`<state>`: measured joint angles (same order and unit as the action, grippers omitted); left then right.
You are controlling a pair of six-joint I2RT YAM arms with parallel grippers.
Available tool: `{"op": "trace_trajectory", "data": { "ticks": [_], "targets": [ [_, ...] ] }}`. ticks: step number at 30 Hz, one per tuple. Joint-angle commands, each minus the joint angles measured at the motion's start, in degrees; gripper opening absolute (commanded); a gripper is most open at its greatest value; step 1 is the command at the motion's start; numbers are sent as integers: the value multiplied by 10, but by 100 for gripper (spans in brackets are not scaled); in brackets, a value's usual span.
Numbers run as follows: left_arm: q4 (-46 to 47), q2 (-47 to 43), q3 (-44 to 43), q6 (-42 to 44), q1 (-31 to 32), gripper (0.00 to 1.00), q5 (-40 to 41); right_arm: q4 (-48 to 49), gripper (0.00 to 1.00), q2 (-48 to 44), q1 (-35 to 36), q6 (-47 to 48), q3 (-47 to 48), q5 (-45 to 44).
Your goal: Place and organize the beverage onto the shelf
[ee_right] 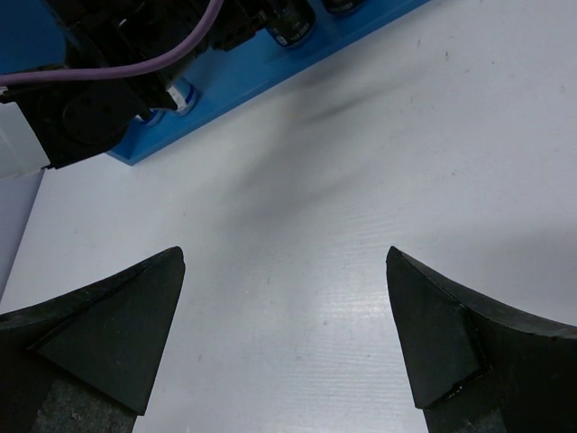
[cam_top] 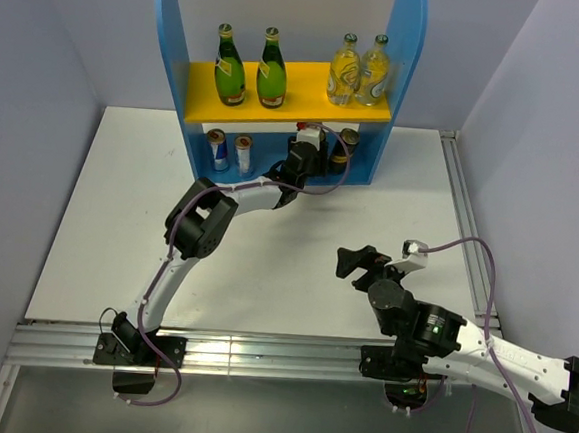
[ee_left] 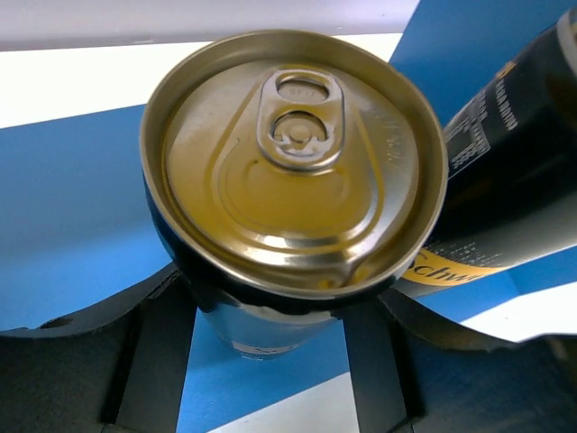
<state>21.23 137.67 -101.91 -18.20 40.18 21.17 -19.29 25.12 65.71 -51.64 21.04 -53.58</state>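
The blue shelf (cam_top: 169, 27) stands at the back, with a yellow upper board (cam_top: 300, 82). Two green bottles (cam_top: 230, 66) stand on its left part, two paler bottles (cam_top: 359, 72) on its right. Two silver-blue cans (cam_top: 229, 152) stand at the left of the lower tier. My left gripper (cam_top: 304, 158) reaches into that tier and is shut on an upright black-gold can (ee_left: 293, 171), a finger (ee_left: 162, 352) on each side. A second black-gold can (ee_left: 514, 171) stands close to its right, seen from the side. My right gripper (cam_top: 361, 262) is open and empty over the table.
The shelf's blue lower tier (ee_left: 72, 225) lies under the held can. In the right wrist view the shelf's base (ee_right: 261, 68) and my left arm (ee_right: 90, 99) are ahead, with white table (ee_right: 361, 180) between. Grey walls close in the table's sides.
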Motion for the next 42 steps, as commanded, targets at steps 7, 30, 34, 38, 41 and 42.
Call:
{"op": "trace_trajectory", "data": {
  "ticks": [7,30,34,38,41,42],
  "targets": [
    [52,-4,-50,-10,-4,0,-5,-6,100,-3,6,-16,-13,-14],
    [116,-129,153,-22,2,97,31,-12,100,19,11,-35,-18,-12],
    [128,-196,221,-24,3,98,32,-15,100,26,17,-43,-19,-13],
    [127,-241,279,-21,12,99,17,-22,100,36,29,-54,-16,-20],
    [117,-276,309,-22,24,99,15,-34,100,48,40,-65,-10,-26],
    [118,-288,323,-25,28,99,13,-39,100,50,42,-74,-5,-28]
  ]
}}
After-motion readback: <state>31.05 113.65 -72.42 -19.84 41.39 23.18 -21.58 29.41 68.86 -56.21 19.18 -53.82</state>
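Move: The left hand still has the black can in its fingers, at its own spot on the lower shelf, the can's middle just about 1 cm below the hand point. A second black can stands some 7 cm to the right and 1 cm farther out; the white can is about 17 cm to the left and 1 cm back, the blue can roughly 23 cm left and 1 cm back. From the empty right hand the held can lies about 34 cm ahead, 9 cm left and 7 cm below. Holding nearly still at first, the left hand opens its fingers wide and lets go of the black can on the lower shelf, then backs away from it by roughly 8 cm, drawing off to the left and rising in the second half of the retreat to about 6 cm higher. Meanwhile the empty, open right hand sinks about 3 cm over the table. ##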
